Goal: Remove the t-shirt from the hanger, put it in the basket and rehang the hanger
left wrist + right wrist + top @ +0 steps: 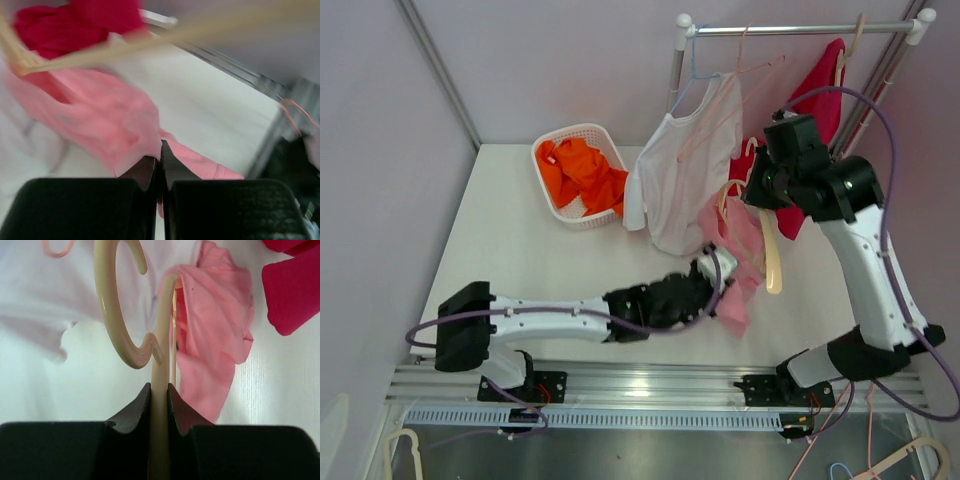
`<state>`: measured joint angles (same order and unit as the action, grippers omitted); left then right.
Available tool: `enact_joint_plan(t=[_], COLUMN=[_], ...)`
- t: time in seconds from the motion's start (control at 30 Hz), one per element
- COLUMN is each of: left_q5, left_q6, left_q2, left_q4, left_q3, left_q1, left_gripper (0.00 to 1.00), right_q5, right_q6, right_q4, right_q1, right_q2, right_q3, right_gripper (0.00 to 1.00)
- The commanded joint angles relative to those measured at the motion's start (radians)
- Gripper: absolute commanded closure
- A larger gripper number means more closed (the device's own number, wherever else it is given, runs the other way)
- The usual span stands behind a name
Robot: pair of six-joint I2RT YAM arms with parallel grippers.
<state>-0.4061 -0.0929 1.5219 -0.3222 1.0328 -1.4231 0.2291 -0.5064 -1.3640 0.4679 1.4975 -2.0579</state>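
Observation:
A pink t-shirt [738,262] hangs from a cream hanger [770,250] above the table's middle right. My right gripper [760,192] is shut on the hanger's bar [160,390]; the pink t-shirt [212,340] droops off the hanger's left side. My left gripper [708,268] is shut on the pink t-shirt's lower edge [135,130], with cloth pinched between the jaws. The hanger [125,45] crosses the top of the left wrist view, blurred.
A clothes rail [800,30] at the back holds a white shirt [680,170] and a red garment [815,100] on hangers. A white basket [575,175] with orange clothes stands at the back left. Spare hangers [910,462] lie below the table's front edge.

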Motion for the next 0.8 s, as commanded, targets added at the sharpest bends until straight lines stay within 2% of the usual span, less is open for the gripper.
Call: enact_joint_plan(t=[0.0,0.03,0.07,0.13,0.23,0.27,0.33,0.37,0.43,0.47,0.5,0.63,0.67,0.73,0.77], left_q5=[0.053,0.052,0.056,0.064,0.114,0.188,0.234,0.18,0.183,0.225,0.299,0.449,0.479,0.533,0.564], left_q6=[-0.226,-0.249,-0.27,-0.291,-0.249,-0.217,-0.102,-0.069,-0.012,-0.008,-0.019,-0.041,-0.036,-0.012,0.02], left_q2=[-0.048,-0.031,0.003,0.017,-0.055,-0.087,-0.192,-0.222,-0.291,-0.299,-0.301,-0.209,-0.183,-0.128,-0.1], left_q4=[0.268,0.332,0.465,0.517,0.457,0.416,0.44,0.474,0.583,0.625,0.711,0.912,0.954,1.047,1.098], left_q3=[0.13,0.226,0.252,0.285,0.207,0.17,0.173,0.209,0.341,0.384,0.477,0.824,0.876,1.1,1.137], left_q1=[0.148,0.198,0.222,0.254,0.248,0.245,0.248,0.248,0.311,0.353,0.447,0.648,0.679,0.725,0.73], left_gripper=[0.99,0.99,0.99,0.99,0.99,1.0,1.0,0.99,1.0,0.99,0.99,0.99,0.99,0.99,0.99], right_q5=[0.076,0.102,0.125,0.17,0.232,0.265,0.3,0.314,0.314,0.294,0.248,0.193,0.193,0.17,0.167], right_q6=[-0.035,-0.038,-0.041,-0.031,0.052,0.081,0.17,0.195,0.236,0.239,0.239,0.246,0.258,0.273,0.279], right_q4=[0.01,-0.007,-0.027,-0.014,0.142,0.267,0.398,0.499,0.557,0.572,0.572,0.559,0.56,0.563,0.575], right_q1=[0.046,0.052,0.061,0.061,0.063,0.063,0.06,0.054,0.005,-0.02,-0.044,-0.146,-0.153,-0.173,-0.187], right_q2=[-0.169,-0.178,-0.184,-0.21,-0.261,-0.276,-0.296,-0.298,-0.272,-0.223,-0.195,-0.05,0.007,0.062,0.088], right_q3=[-0.021,-0.024,-0.028,-0.01,0.083,0.15,0.206,0.225,0.207,0.184,0.12,-0.063,-0.099,-0.172,-0.236], right_gripper=[1.0,1.0,1.0,1.0,1.0,1.0,1.0,1.0,1.0,1.0,1.0,1.0,1.0,1.0,1.0])
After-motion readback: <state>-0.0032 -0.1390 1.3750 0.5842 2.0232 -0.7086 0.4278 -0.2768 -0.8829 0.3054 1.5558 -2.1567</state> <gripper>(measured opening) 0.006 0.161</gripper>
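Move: The left fingers already pinch the pink t-shirt. From them the white basket with the orange shirt lies about 42 cm ahead, 35 cm left and 19 cm below; the white t-shirt hangs some 34 cm ahead, 4 cm left, at hand height. The right hand holds the wooden hanger that still carries the pink shirt; the rack bar's middle is roughly 22 cm ahead of it, 9 cm right and 23 cm above, the red shirt 20 cm ahead, 15 cm right and 5 cm lower. Forward about 10 cm goes the left hand, eases slightly back, then sweeps steeply up and left, ending some 30 cm higher, keeping its pinch on the pink t-shirt. The right hand, still gripping the wooden hanger, first draws back and up with a little rightward shift, then reaches forward towards the rack bar while tilting up about 30 degrees. ##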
